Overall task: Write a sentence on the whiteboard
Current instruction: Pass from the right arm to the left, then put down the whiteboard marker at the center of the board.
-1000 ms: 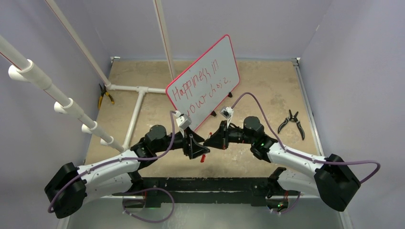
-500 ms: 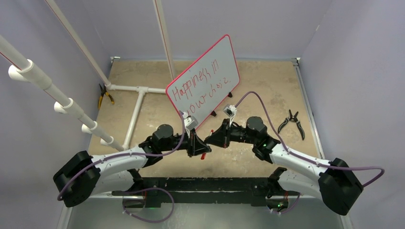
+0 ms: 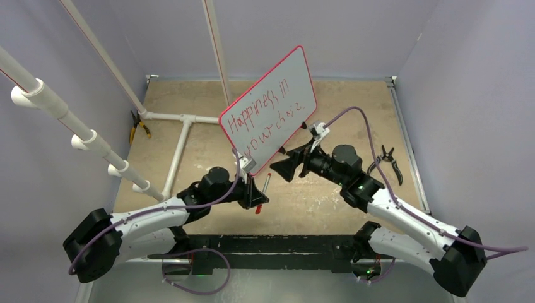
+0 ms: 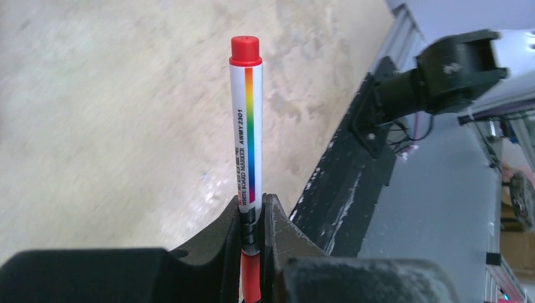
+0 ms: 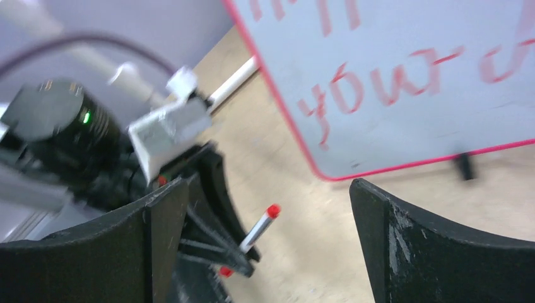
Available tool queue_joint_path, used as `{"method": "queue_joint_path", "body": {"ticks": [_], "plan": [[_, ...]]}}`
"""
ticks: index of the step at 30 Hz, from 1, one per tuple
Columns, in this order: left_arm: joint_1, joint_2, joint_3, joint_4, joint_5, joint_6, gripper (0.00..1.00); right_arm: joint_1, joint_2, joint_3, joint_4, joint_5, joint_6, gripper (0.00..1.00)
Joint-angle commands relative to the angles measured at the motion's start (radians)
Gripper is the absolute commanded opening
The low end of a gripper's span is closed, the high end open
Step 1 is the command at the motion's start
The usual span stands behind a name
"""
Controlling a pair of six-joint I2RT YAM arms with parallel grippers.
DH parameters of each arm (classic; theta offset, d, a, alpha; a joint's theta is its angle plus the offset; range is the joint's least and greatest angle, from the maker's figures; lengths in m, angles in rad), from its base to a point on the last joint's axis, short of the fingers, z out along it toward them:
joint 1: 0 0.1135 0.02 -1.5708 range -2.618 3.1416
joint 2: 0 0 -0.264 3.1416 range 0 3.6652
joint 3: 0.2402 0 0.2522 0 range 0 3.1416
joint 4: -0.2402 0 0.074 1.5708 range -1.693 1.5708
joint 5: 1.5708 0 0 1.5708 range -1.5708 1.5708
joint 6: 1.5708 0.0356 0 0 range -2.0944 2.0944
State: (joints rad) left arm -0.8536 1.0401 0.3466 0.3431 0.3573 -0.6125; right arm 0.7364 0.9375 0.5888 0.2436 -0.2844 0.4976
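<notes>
The whiteboard (image 3: 287,79) leans upright at the table's middle on small black feet, with a red rim. The sentence (image 3: 262,120) runs across it in two slanted red lines; its lower line (image 5: 378,85) shows in the right wrist view above the whiteboard's rim (image 5: 404,167). My left gripper (image 3: 255,197) (image 4: 251,211) is shut on a white marker (image 3: 265,187) (image 4: 245,126) with a rainbow stripe and red ends. It is held in front of the board's lower corner, clear of the surface. My right gripper (image 3: 282,170) (image 5: 270,183) is open and empty, just right of the marker (image 5: 258,228).
Black pliers (image 3: 386,163) lie on the table to the right. Yellow-handled pliers (image 3: 139,126) lie at the left wall beside a white pipe frame (image 3: 183,136). White pipes (image 3: 217,44) rise at the left and behind the board. Walls close in the left, back and right sides.
My left gripper closed on the marker while the right one still held it. The right gripper then opened, let go and drew back to the right. The left now holds the marker alone.
</notes>
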Motion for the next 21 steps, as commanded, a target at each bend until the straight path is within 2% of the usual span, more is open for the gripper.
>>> {"method": "queue_joint_path", "body": {"ticks": [1,5,10,14,21], "plan": [[0.012,-0.076,0.016,-0.259,-0.135,-0.029,0.0,-0.027,-0.044,0.1,-0.147,0.362,-0.128,0.99],[0.025,-0.179,0.028,-0.443,-0.267,-0.066,0.0,-0.074,-0.081,0.113,-0.161,0.543,-0.18,0.99],[0.071,-0.251,0.05,-0.652,-0.488,-0.126,0.0,-0.249,-0.114,0.088,-0.154,0.595,-0.22,0.99],[0.135,-0.245,0.05,-0.7,-0.555,-0.17,0.0,-0.352,-0.131,0.083,-0.147,0.632,-0.184,0.99],[0.262,-0.141,0.057,-0.587,-0.587,-0.116,0.03,-0.36,-0.198,0.033,-0.079,0.701,-0.171,0.99]]}}
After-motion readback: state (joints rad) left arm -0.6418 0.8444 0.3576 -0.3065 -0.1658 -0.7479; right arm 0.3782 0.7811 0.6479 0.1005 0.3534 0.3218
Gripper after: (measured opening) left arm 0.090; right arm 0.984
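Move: The marker is already in the left hand, which is taking it to the open table about 15 cm to its left, 5 cm ahead and some 14 cm below. The whiteboard's near corner is roughly 11 cm ahead of that hand, 4 cm left and 11 cm lower. From the empty right hand, the marker lies about 5 cm back, 7 cm left and 11 cm below; the pliers sit some 38 cm right, 8 cm ahead and 26 cm lower. Still pinching the marker near its capped end, the left hand carries it left about 15 cm, sinking 7 cm and easing forward as it swings some 45 degrees counter-clockwise. The right hand, already free and wide open, withdraws right by roughly 20 cm and forward 11, rising slightly and turning clockwise past 50 degrees. ##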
